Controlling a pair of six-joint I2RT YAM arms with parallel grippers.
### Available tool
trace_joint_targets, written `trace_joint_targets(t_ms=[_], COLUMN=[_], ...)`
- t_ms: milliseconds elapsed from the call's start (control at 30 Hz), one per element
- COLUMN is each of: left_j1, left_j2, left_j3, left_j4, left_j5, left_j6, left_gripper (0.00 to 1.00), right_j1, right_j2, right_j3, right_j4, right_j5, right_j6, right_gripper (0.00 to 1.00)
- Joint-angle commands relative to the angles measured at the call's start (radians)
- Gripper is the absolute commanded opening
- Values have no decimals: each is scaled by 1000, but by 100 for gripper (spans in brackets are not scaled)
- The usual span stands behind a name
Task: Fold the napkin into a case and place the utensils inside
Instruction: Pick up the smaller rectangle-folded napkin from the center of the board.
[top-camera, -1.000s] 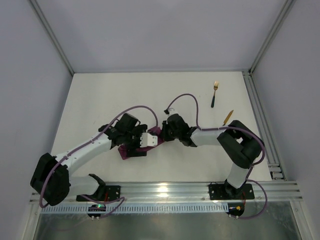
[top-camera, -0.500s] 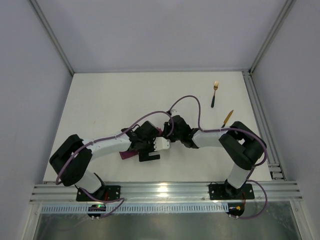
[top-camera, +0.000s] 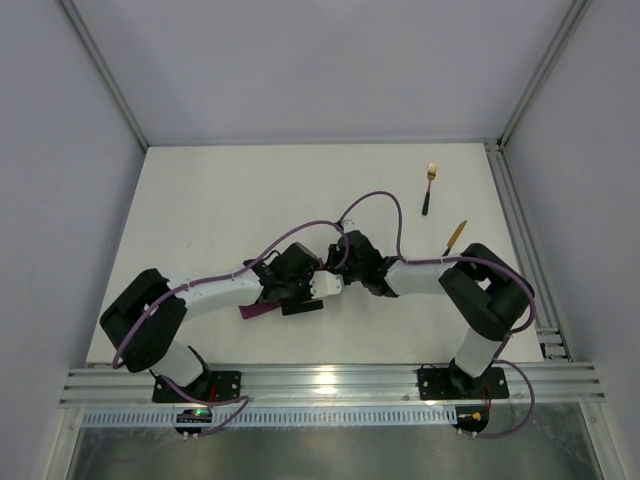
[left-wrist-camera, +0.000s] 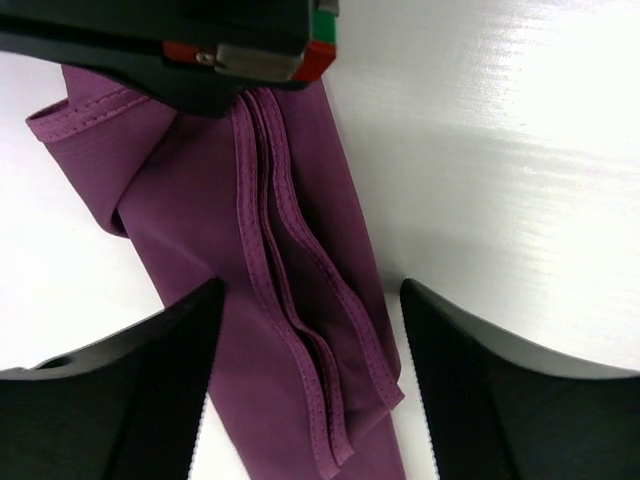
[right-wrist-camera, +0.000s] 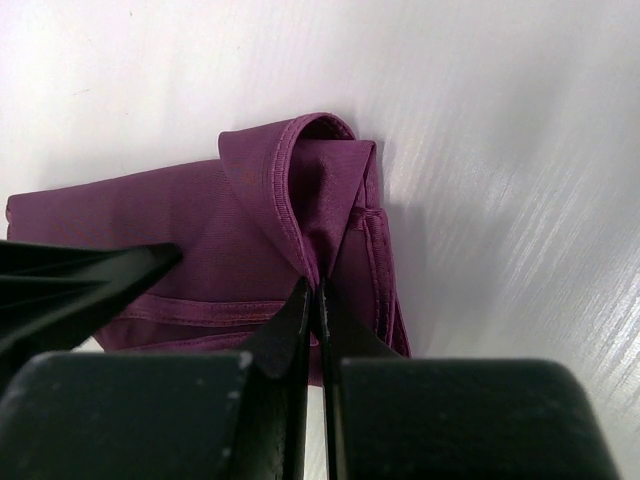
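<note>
The magenta napkin (left-wrist-camera: 300, 300) lies folded into a narrow, layered strip; only its near-left end (top-camera: 254, 311) and a small bit between the grippers show from above. My left gripper (left-wrist-camera: 310, 290) stands open over the strip, one finger on each side of it. My right gripper (right-wrist-camera: 318, 285) is shut on a raised fold at the strip's far end and shows as a dark bar (left-wrist-camera: 230, 45) in the left wrist view. The gold fork (top-camera: 430, 185) and the gold-bladed knife (top-camera: 456, 236) lie apart on the table (top-camera: 220, 200) at the back right, away from both grippers.
A purple cable (top-camera: 375, 200) loops above the right wrist. A metal rail (top-camera: 520, 240) runs along the table's right edge and another (top-camera: 320, 378) along the front by the arm bases. Grey walls enclose the back and sides.
My left arm has swung right along the napkin until its gripper sits next to the right one, and its jaws have narrowed slightly. The right gripper has kept its pinch almost unmoved.
</note>
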Motion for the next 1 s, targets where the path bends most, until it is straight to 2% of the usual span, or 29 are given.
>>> trace_joint_targets(t_ms=[0, 200, 333, 500, 600, 633, 767, 967], left_j1=[-4, -4, -4, -4, -4, -4, -4, 9], left_j2=[23, 47, 60, 64, 60, 54, 28, -20], left_j3=[-37, -30, -26, -15, -14, -14, -15, -4], left_j4=[-13, -47, -61, -87, -102, -115, -139, -219], left_j5=[32, 57, 58, 73, 90, 97, 133, 268], left_j6=[19, 30, 44, 53, 68, 74, 100, 146], left_gripper=[68, 35, 23, 19, 18, 18, 21, 19], right_j1=[9, 9, 9, 9, 10, 9, 9, 3], right_j2=[-58, -67, -68, -76, -94, -102, -170, -331], right_j3=[1, 2, 2, 2, 2, -1, -19, -90], right_j4=[2, 0, 0, -1, -9, -17, -29, -61], right_j5=[-13, -10, -10, -16, -31, -37, -56, -40], right_j6=[-7, -10, -13, -19, -47, -54, -106, -252], right_gripper=[4, 4, 4, 8, 20, 31, 44, 48])
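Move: The folded napkin lies right under the left hand, its strip running from near left to far right. Its middle is about 4 cm to the left, 1 cm below and level fore and aft. Its folded end, under the right fingertips, is some 5 cm ahead and 6 cm to the right of the left hand. From the right hand, the napkin's middle is around 10 cm left, 4 cm back and 1 cm below. Close the left gripper on the napkin's layered near-side edge, sinking about 1 cm as the fingers shut, then draw it back some 2 cm with a slight clockwise turn. Keep the right hand almost still on the folded end meanwhile, then open its fingers about halfway and lift clear of the napkin, roughly 5 cm up. ##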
